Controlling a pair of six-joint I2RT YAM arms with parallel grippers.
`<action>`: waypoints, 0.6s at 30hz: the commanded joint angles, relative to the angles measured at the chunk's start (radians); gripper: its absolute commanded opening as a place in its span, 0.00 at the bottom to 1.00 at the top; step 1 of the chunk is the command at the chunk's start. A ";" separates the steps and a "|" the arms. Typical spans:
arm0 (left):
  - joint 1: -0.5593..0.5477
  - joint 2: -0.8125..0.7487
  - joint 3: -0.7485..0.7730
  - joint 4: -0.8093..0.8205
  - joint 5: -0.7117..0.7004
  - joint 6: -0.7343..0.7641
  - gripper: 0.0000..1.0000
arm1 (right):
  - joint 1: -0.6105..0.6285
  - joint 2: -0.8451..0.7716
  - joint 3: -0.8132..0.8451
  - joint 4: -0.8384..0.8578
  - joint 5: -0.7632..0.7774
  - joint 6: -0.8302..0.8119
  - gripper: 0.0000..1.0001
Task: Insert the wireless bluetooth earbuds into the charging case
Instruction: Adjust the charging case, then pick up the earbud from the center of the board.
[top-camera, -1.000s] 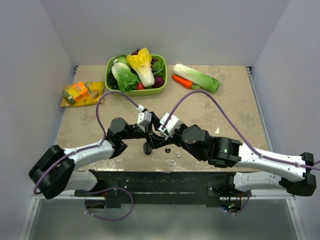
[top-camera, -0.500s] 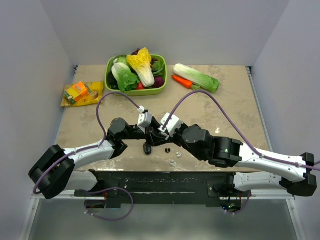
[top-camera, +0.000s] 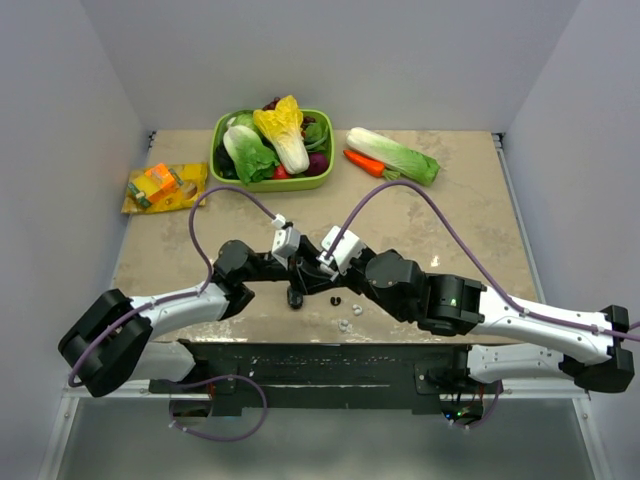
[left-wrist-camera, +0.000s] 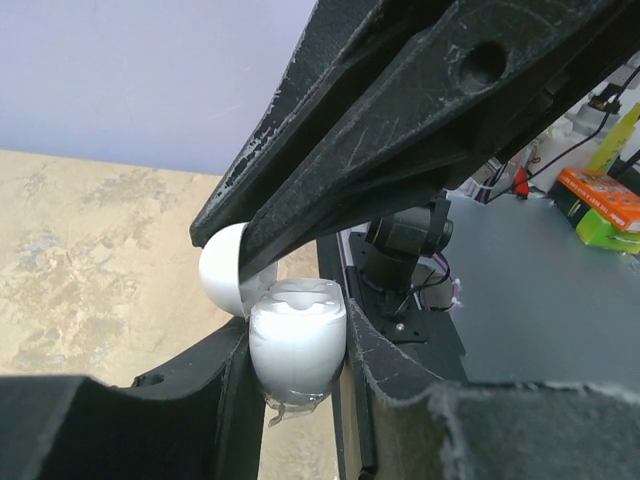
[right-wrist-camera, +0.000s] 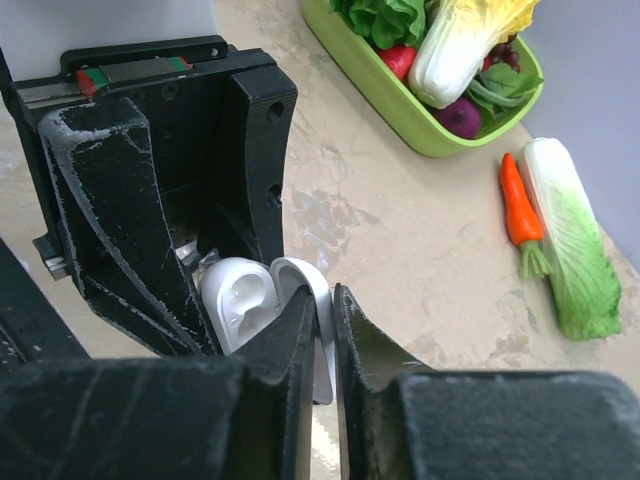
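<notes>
The white charging case (left-wrist-camera: 297, 340) stands upright with my left gripper (left-wrist-camera: 297, 372) shut on its body, a black finger (left-wrist-camera: 205, 400) on each side. Its lid (right-wrist-camera: 312, 290) is swung open, and my right gripper (right-wrist-camera: 325, 330) is shut on that lid. In the right wrist view the case's two sockets (right-wrist-camera: 238, 300) look empty. From above, both grippers (top-camera: 297, 280) (top-camera: 318, 272) meet near the table's front middle and hide the case. One tiny black earbud (top-camera: 334, 298) lies on the table just in front of them.
Two small pale bits (top-camera: 350, 317) lie by the front edge. At the back stands a green bowl (top-camera: 222, 160) of vegetables, with a cabbage (top-camera: 393, 155) and carrot (top-camera: 363, 162) to its right. An orange packet (top-camera: 163, 187) lies at the left.
My left gripper's jaws have closed onto the case body. Both wrists have shifted only slightly, and the right gripper keeps its hold on the lid.
</notes>
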 joint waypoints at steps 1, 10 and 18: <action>0.004 0.020 -0.042 0.242 -0.034 -0.043 0.00 | 0.004 -0.050 0.000 0.077 0.001 0.081 0.16; 0.004 0.026 -0.161 0.548 -0.166 -0.105 0.00 | -0.114 -0.139 0.032 0.127 -0.046 0.192 0.50; -0.013 -0.040 -0.321 0.816 -0.389 -0.050 0.00 | -0.306 -0.205 -0.133 0.165 -0.029 0.452 0.66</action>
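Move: The left hand holds the open white charging case in its fingertips, and the right hand's nearly shut tips are on its lid; the case body lies about 2 cm back, 2 cm left and 2 cm below the right hand. The farther white earbud, on the table, is some 4 cm ahead, 6 cm right and 22 cm below the left hand; for the right hand it is 3 cm ahead, 7 cm right and 24 cm down. The nearer white earbud sits roughly 4 cm back and 3 cm left of that one. The right hand spreads its fingers wide to let go of the lid, backing off barely at first and then quickening away from the case to the right and up with some forward reach, about 11 cm in all, while the wrist rolls some 30 degrees, its left side rising, and swings a little clockwise. The left hand keeps its grip on the case body and, after a small start to the left, lowers the case about 6 cm towards the table, drifting nearly 3 cm left, tilting it slightly and turning it counter-clockwise. ##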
